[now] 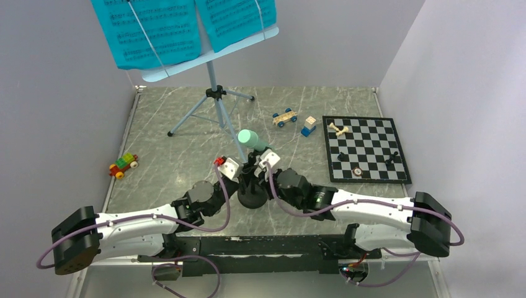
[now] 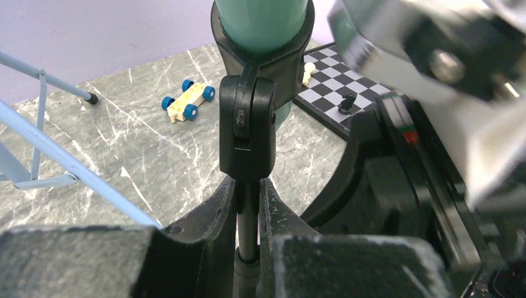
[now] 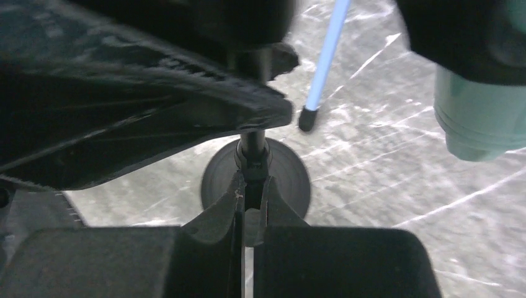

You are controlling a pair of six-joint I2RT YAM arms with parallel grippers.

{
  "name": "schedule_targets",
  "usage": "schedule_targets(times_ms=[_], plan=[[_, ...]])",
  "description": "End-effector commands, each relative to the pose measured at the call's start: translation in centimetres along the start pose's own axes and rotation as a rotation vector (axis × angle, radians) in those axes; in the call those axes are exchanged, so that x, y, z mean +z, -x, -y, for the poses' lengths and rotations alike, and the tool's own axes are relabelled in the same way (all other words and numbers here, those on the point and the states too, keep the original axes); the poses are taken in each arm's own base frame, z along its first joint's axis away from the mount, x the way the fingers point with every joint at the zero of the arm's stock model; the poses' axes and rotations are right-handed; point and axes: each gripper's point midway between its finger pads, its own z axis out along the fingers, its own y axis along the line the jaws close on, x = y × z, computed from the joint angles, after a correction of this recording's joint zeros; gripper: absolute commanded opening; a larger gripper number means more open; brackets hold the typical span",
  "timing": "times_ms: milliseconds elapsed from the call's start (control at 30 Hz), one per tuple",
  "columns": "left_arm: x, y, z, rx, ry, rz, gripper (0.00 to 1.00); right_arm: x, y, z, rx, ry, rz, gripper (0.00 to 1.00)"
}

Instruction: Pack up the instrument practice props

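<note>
The mint-green microphone (image 1: 250, 139) sits tilted in the clip of its black stand, whose round base (image 1: 252, 197) rests on the table between my arms. My left gripper (image 2: 248, 186) is shut on the stand's thin rod just below the clip (image 2: 248, 130). Lower down, well above the base (image 3: 285, 180), my right gripper (image 3: 251, 186) is shut on the same rod. The pale-blue tripod music stand (image 1: 214, 93) stands behind it, with turquoise music sheets (image 1: 149, 31) on its tray.
A chessboard (image 1: 366, 149) with a few pieces lies at the right. A small toy car (image 1: 285, 117) and a blue block (image 1: 308, 126) sit behind the microphone. A coloured brick car (image 1: 123, 165) is at the left. One tripod leg (image 3: 325, 56) ends near the base.
</note>
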Motion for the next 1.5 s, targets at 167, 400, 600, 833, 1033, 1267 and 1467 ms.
schedule_targets(times_ms=[167, 400, 600, 833, 1033, 1267, 1467], plan=[[-0.2, -4.2, -0.9, 0.035, 0.048, -0.144, 0.0, -2.7, -1.0, 3.8, -0.519, -0.447, 0.051, 0.0], [-0.3, -5.1, -0.8, 0.036, 0.043, -0.171, 0.0, -3.2, -1.9, 3.1, -0.968, -0.639, 0.023, 0.0], [-0.2, -5.5, -0.8, 0.029, 0.047, -0.181, 0.0, -3.1, -2.1, 3.1, -1.163, -0.741, 0.032, 0.0], [-0.3, -5.5, -1.0, 0.041, 0.054, -0.182, 0.0, -4.5, -0.2, 3.1, -1.007, -0.844, 0.052, 0.04], [-0.4, -5.5, -1.4, 0.046, 0.074, -0.178, 0.0, -6.6, 2.4, 2.7, -0.826, -0.821, 0.113, 0.61], [-0.2, -5.3, -1.7, 0.048, 0.094, -0.175, 0.0, -6.1, 1.6, 1.0, -0.533, -0.484, 0.048, 0.8], [-0.1, -4.7, -1.9, 0.062, 0.105, -0.156, 0.0, -7.0, 0.5, 1.1, -0.201, -0.308, 0.051, 0.8]])
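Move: The right fingers are already shut on the small side knob of the microphone stand's pole, right at the hand point. The stand's round base lies about 13 cm below them, some 1 cm ahead and 1 cm to the left; the green microphone is about 16 cm above, 2 cm ahead and level sideways. A music-stand foot rests some 9 cm ahead, 2 cm left and 14 cm down. From the left hand, already gripping the pole, the knob is about 5 cm below, 1 cm back and 1 cm right. Staying almost on the spot, easing back less than 2 cm, the right hand keeps its pinch on the knob and rolls about its own finger line by some 75 degrees, counter-clockwise as seen from behind the hand, while the left hand keeps its grip on the pole and drifts about 1 cm to the right. The right fingers then open wide and let go, and the hand backs off the pole, about 7 cm up and 5 cm to the right, rolling partway back as it leaves. ##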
